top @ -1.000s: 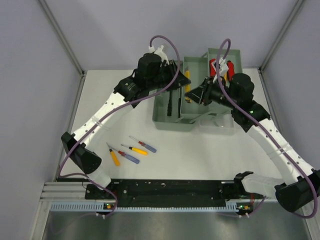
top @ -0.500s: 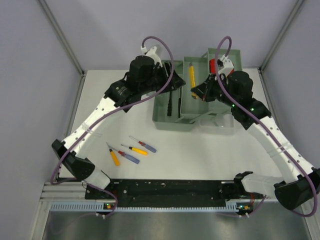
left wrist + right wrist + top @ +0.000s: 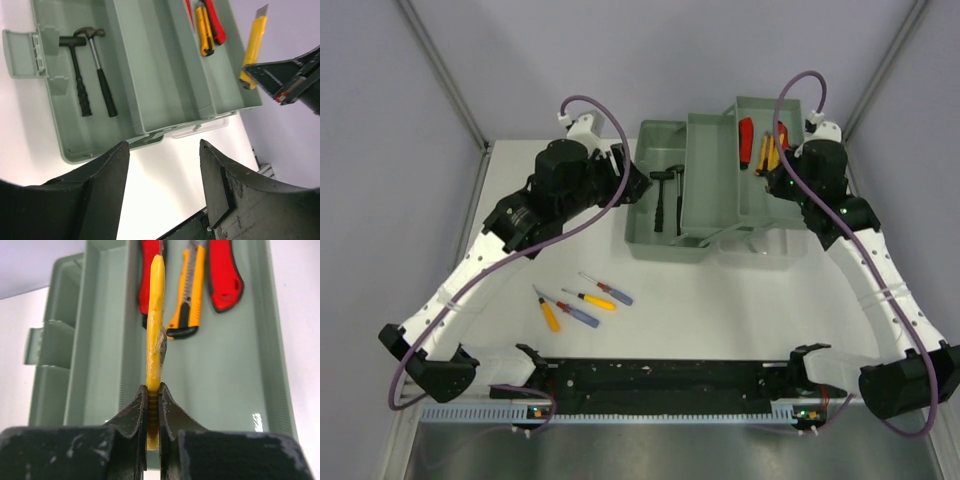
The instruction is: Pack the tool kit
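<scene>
The grey-green tool kit (image 3: 665, 246) lies open at the back of the table with its trays folded out. Two small hammers (image 3: 667, 196) rest in the left tray. Two red utility knives and a yellow knife (image 3: 186, 292) lie in the right tray (image 3: 272, 340). My right gripper (image 3: 154, 390) is shut on a second yellow knife (image 3: 155, 315), holding it on edge above that tray; the same knife (image 3: 253, 46) shows in the left wrist view. My left gripper (image 3: 164, 149) is open and holds nothing, over the table by the kit's left front corner (image 3: 75, 152).
Several screwdrivers (image 3: 582, 301) with yellow, red and blue handles lie on the white table left of centre, near the front. The kit's translucent lid (image 3: 756, 246) sticks out at its front right. A black rail (image 3: 660, 378) runs along the near edge.
The left gripper opened, let go of the yellow knife and drew back to the left. The right gripper shut on the knife and carried it right, from the middle compartment to over the right tray.
</scene>
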You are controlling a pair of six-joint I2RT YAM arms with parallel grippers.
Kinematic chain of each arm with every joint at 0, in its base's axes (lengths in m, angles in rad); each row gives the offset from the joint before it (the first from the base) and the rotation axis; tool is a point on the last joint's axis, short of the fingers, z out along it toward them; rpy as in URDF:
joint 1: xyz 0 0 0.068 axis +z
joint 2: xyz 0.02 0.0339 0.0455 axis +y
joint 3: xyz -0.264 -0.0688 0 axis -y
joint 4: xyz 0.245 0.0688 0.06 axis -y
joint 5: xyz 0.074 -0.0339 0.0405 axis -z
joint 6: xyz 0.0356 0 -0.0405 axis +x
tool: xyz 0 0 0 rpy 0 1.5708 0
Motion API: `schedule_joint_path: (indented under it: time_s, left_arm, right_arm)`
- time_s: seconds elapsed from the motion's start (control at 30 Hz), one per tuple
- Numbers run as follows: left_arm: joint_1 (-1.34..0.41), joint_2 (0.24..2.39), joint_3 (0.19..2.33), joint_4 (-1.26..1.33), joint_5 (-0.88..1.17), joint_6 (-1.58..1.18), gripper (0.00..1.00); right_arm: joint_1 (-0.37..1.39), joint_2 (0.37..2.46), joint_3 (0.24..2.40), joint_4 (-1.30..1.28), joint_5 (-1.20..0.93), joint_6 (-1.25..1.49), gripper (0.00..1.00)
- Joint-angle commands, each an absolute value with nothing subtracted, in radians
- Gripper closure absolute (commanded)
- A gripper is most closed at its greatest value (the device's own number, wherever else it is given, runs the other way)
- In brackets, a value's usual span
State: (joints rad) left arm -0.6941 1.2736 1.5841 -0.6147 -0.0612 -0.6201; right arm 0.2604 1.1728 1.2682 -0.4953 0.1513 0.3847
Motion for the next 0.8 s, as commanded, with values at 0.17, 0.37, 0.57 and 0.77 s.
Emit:
schedule_joint_path:
  time_s: [0.17,0.37,0.57,0.77]
  left_arm:
    - [-0.678,1.29,1.523,-0.623,-0.038,-0.591,0.38]
    - [-0.667,1.307,1.52,-0.62,-0.015,-0.594,0.38]
    - [-0.658,1.302,1.516,-0.629,-0.023,-0.597,0.38]
    - [-0.643,1.295,1.516,-0.649,-0.037,-0.598,0.37]
  right_arm:
    - [0.219,1.232,1.262,-0.632,0.253,0.437,1.0]
    - [0.219,1.264,1.241,-0.66,0.302,0.495,1.0]
    - [0.219,1.289,1.243,-0.664,0.327,0.525,0.74]
    - [0.219,1.247,1.285,-0.67,0.347,0.511,0.49]
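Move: Beneath the right hand, which already holds the yellow knife, the bare near end of the upper tray lies about 10 cm down, 2 cm ahead and 4 cm to the right. At the same depth, the orange knife is some 12 cm ahead and 3 cm right, the left red knife 15 cm ahead and 2 cm left, the right red knife 16 cm ahead and 7 cm right. From the left hand that bare spot is about 37 cm right, 8 cm ahead and 18 cm below. Lower the right gripper about 8.5 cm towards the bare near end of the upper tray, easing it some 3.5 cm to the right while tipping the fingers further down by roughly 15 degrees and turning them a little clockwise. Keep the yellow knife pinched until nearly down, then open the fingers and let go. Sink the empty left gripper about 5 cm, fingers staying open. ##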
